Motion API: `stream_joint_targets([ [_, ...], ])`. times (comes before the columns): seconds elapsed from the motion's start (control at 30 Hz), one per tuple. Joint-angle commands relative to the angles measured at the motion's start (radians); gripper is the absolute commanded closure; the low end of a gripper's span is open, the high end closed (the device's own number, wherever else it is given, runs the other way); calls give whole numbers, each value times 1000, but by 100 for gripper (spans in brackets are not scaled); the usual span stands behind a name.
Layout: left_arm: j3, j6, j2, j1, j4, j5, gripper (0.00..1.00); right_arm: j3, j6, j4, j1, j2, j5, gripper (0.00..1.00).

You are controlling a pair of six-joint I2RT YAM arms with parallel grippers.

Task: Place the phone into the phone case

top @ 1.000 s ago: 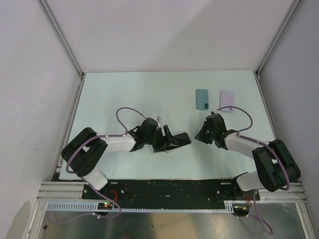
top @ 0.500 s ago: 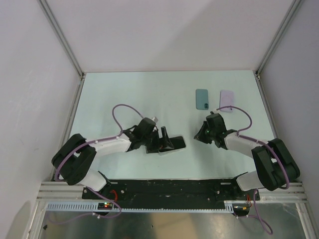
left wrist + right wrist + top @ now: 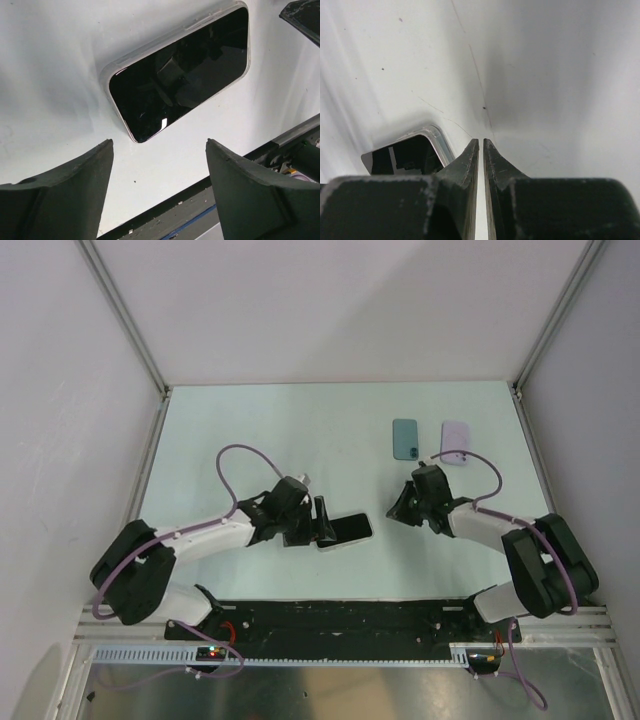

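The phone (image 3: 350, 528) lies flat and screen up on the pale table, near the front middle. In the left wrist view the phone (image 3: 180, 75) shows a black screen with a pale, translucent rim round it. That rim looks like the phone case, but I cannot tell for sure. My left gripper (image 3: 322, 525) sits at the phone's left end. The left gripper (image 3: 159, 143) is open, with only bare table between its fingers. My right gripper (image 3: 398, 512) is a short way to the phone's right. The right gripper (image 3: 480, 142) is shut and empty, and a corner of the phone (image 3: 405, 152) shows to its left.
A teal slab (image 3: 404, 438) and a pale lavender slab (image 3: 456, 443) lie side by side at the back right. The table's near edge and its black rail (image 3: 200, 210) run just beyond the left fingers. Metal frame posts stand at the back corners.
The phone slid a little to the left on the table. The left arm drew back to the left. The right gripper barely moved.
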Motion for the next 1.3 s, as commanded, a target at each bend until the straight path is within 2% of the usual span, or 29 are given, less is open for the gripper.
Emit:
stream_joint_targets([
  [0.0,46,45,-29,-4,-32,-60,26,68,-48,30,22,24,-19,88],
  [0.13,64,58,2,-4,-32,-82,42,83,-72,36,43,32,-33,88],
  [0.4,93,67,82,-4,-30,-117,61,114,-117,34,85,79,-77,85],
  [0.53,101,67,92,-5,-29,-111,67,117,-117,34,102,93,-82,82],
  [0.73,98,63,101,-8,-29,-101,70,116,-109,26,126,90,-71,76],
  [1.07,83,62,82,-11,-29,-100,68,93,-106,-1,135,28,-19,53],
  [1.27,72,61,80,-9,-29,-97,67,75,-105,-2,141,8,-20,53],
])
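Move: The phone, lying face up in the clear phone case, has its middle about 8 cm to the left hand's right, 4 cm ahead and some 4 cm below. From the right hand the same phone's middle is roughly 12 cm left, 4 cm back and 2 cm below. Well beyond, both from the right hand, lie the teal phone, about 25 cm ahead and 5 cm right, and the purple case, about 25 cm ahead and 20 cm right. The left hand eases forward about 2 cm and then sinks a good 1 cm, closing its fingers from wide to about a third open above the phone's near left corner, and stays there; touch can't be made out. The right hand sweeps left about 5 cm towards the phone's right end, after a small rise and dip drifting slightly back and turning some 15 degrees counter-clockwise, as its shut fingers open to about half, one over the screen and one just past the case's edge, then lifts 1.5 cm. ##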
